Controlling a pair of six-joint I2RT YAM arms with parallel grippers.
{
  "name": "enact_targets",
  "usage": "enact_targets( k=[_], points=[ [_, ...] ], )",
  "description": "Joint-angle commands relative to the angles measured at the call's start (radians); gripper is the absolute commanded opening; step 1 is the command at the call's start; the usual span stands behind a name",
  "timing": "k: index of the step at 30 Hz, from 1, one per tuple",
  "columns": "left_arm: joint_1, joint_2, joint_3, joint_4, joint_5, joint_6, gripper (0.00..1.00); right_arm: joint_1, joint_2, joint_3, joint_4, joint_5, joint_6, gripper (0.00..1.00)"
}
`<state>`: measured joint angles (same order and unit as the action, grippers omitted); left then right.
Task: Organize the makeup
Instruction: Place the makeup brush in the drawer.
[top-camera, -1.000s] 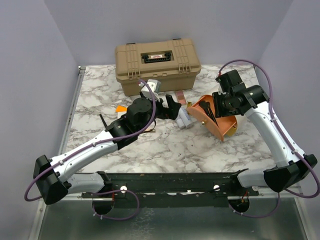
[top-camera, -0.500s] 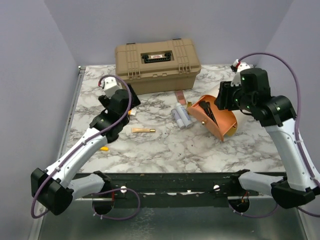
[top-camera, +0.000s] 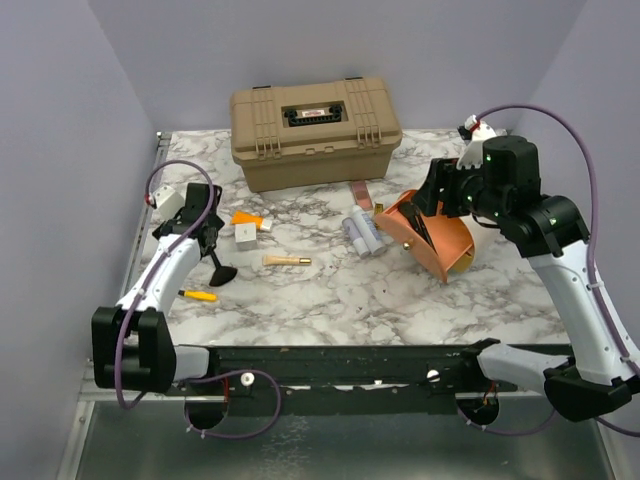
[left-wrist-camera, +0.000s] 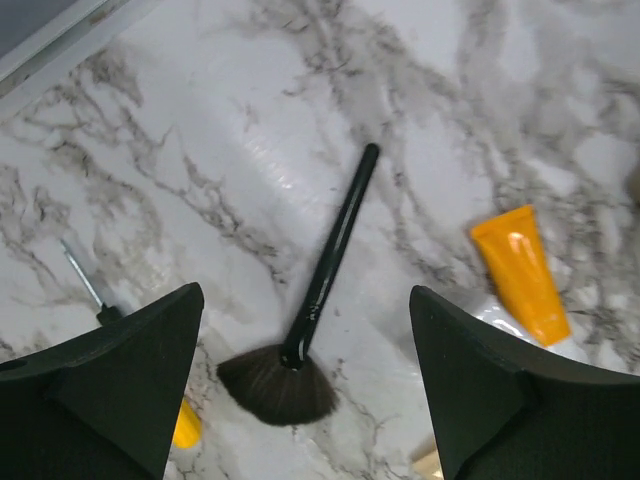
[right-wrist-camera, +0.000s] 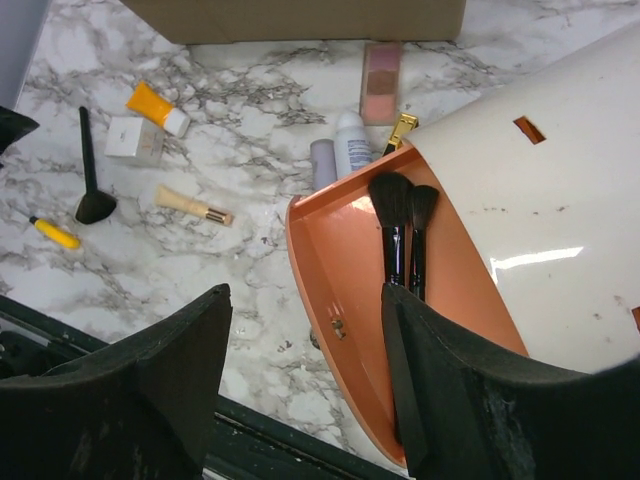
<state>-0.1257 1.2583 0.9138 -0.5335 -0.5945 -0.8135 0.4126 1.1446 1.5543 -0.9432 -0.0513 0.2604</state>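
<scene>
The makeup lies spread over the marble table. A black fan brush (left-wrist-camera: 318, 300) (top-camera: 222, 272) lies straight below my left gripper (left-wrist-camera: 302, 300) (top-camera: 208, 240), which hangs open and empty above it. Beside it are an orange tube (left-wrist-camera: 520, 272) (top-camera: 245, 218), a yellow pencil (top-camera: 197, 295) and a tan-handled brush (top-camera: 286, 261). Pale tubes (top-camera: 362, 232) lie near the tipped cream-and-orange pouch (right-wrist-camera: 340, 270) (top-camera: 440, 245), which holds two black brushes (right-wrist-camera: 400, 235). My right gripper (right-wrist-camera: 305, 300) (top-camera: 440, 195) is open over the pouch's rim and holds nothing.
A big tan hard case (top-camera: 315, 130) stands shut at the back of the table. A small white cube (top-camera: 246, 233) sits by the orange tube, and a rose palette (top-camera: 360, 192) lies in front of the case. Purple walls close in both sides.
My left arm has swung from the middle of the table back to the left, over the fan brush. My right gripper has opened wider and moved up off the pouch.
</scene>
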Motion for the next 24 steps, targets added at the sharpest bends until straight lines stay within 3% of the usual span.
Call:
enact_targets(
  k=[1,6,9,17,22,24],
  points=[
    [0.053,0.099,-0.013,-0.062,0.088,-0.027,0.84,0.006,-0.011,-0.008,0.024,-0.03,0.012,0.67],
    [0.064,0.199,-0.017,-0.024,0.064,0.015,0.81,0.005,-0.013,-0.017,0.042,-0.045,0.024,0.67],
    [0.069,0.263,-0.029,0.029,0.095,0.057,0.72,0.006,-0.012,-0.027,0.046,-0.048,0.032,0.67],
    [0.076,0.359,-0.035,0.116,0.19,0.14,0.67,0.005,-0.009,-0.037,0.056,-0.051,0.034,0.68],
    [0.078,0.391,-0.052,0.13,0.231,0.148,0.54,0.005,-0.002,-0.041,0.05,-0.055,0.037,0.68],
    [0.079,0.377,-0.071,0.133,0.214,0.134,0.44,0.006,-0.004,-0.044,0.049,-0.052,0.037,0.68]
  ],
)
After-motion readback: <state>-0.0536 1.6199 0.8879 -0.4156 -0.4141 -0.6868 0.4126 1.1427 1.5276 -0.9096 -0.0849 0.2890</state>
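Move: The black fan brush lies almost straight below the left hand, about 13 cm down, its handle running forward and slightly left. From that hand, the white box stands about 7 cm right and 4 cm ahead, the orange tube 8 cm right and 7 cm ahead, and the yellow-handled tool 3 cm left and 9 cm back. From the right hand, the fan brush is roughly 47 cm left, 6 cm ahead and 33 cm down. The left hand sinks nearly straight down onto the fan brush by about 12 cm, quickly at first and then easing off low over the table, drifting back a centimetre or so and forward again while its fingers tip some 20 degrees more steeply downward. On the way the open fingers draw partly together, to roughly two thirds of their first gap, and come to straddle the lower part of the black handle, still with space on either side and no grip yet. ##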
